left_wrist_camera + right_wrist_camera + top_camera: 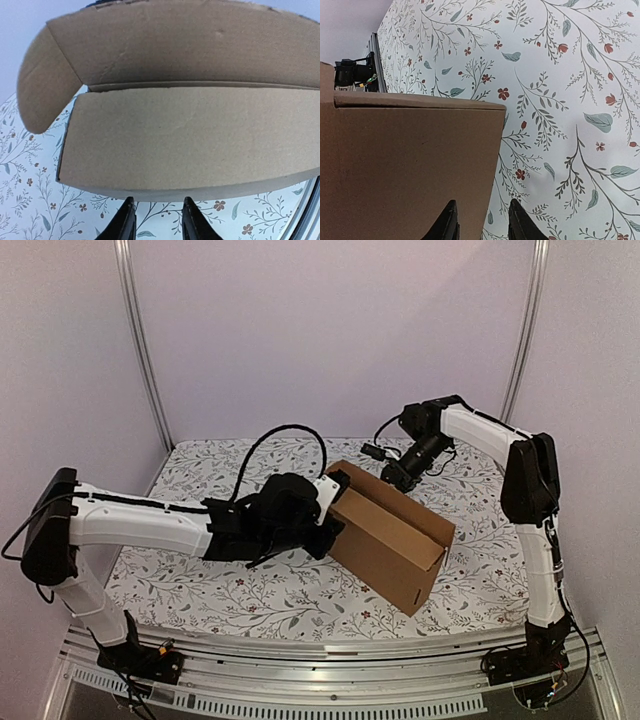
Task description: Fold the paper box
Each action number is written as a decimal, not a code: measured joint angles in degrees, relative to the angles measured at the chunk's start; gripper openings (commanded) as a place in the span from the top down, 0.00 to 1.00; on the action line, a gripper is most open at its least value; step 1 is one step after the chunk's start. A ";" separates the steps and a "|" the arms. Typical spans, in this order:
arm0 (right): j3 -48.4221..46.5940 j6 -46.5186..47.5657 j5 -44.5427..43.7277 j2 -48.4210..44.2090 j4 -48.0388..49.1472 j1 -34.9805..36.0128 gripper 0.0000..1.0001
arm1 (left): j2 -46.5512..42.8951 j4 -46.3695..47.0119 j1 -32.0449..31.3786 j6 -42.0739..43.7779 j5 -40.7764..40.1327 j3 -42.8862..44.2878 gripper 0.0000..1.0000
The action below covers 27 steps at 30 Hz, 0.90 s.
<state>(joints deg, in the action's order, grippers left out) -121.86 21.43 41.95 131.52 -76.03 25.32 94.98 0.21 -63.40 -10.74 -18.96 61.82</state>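
The paper box (390,535) is plain brown cardboard and stands folded up, slantwise, in the middle of the flowered cloth. My left gripper (328,512) is against its left end. In the left wrist view the paper box (190,140) fills the frame, a rounded flap (40,85) sticks out at left, and the left gripper (157,200) is open just short of the lower edge, holding nothing. My right gripper (393,472) hovers at the box's far side. In the right wrist view the right gripper (481,201) is open, with a corner edge of the paper box (410,165) lined up with the gap between its fingers.
A flowered cloth (250,590) covers the table. An aluminium rail (330,685) runs along the near edge, with the arm bases on it. White walls and two metal posts (145,350) close off the back. A black fitting on the rail (355,72) shows past the box.
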 measured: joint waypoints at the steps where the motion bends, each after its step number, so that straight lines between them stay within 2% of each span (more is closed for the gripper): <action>1: 0.00 0.02 -0.09 -0.02 -0.09 -0.09 0.66 | -0.68 0.02 -0.24 0.11 0.00 -0.07 0.67; 8: 0.37 0.68 -0.33 -0.96 -0.68 -1.14 0.63 | -2.38 -2.36 -0.57 2.56 -0.17 1.03 0.62; 9: 0.50 0.98 -0.31 -1.33 -0.76 -1.49 0.61 | -2.69 -3.65 -0.57 3.13 -0.11 1.42 0.59; 13: 2.73 7.17 -0.39 -4.79 -0.76 -4.76 0.55 | -6.29 -9.66 0.00 6.23 -0.37 4.13 0.33; 15: 4.98 11.89 -0.87 -7.72 -0.55 -6.95 0.51 | -8.79 -12.07 1.11 7.65 -0.24 6.58 0.25; 21: 14.88 30.69 -1.75 -20.70 -0.92 -13.84 0.36 | -9.25 -15.21 12.37 9.09 2.51 17.11 0.25; 24: 18.18 39.78 -2.73 -25.97 -0.81 -15.47 0.31 | -4.90 -17.35 17.46 9.57 6.49 23.17 0.26; 27: 22.62 45.24 -4.26 -30.12 -0.74 -15.50 0.29 | 0.96 -20.41 19.50 11.32 11.15 28.68 0.30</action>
<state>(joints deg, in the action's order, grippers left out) -99.24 66.67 37.69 101.41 -76.77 9.82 95.94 -20.21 -43.90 0.58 -7.81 90.50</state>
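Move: The box stands on its edge between the hands, its middle about 5 cm ahead of the left hand, 10 cm to its right and 8 cm below. From the same hand, the raised lid flap lies roughly 8 cm ahead and 12 cm right, about level in height; its rounded end tab is 11 cm straight ahead. From the right hand, the box's middle lies about 6 cm back, 3 cm left and 6 cm below; the flap is 3 cm back, neither left nor right. The box is left standing as both hands draw away from it. After a near pause the left rises some 14 cm from the near side, then also swings forward and a little left past the box's left end, dipping slightly at the last. The right goes right and up from the far side, its wrist turning about 40 degrees. Both grippers open well wider. ##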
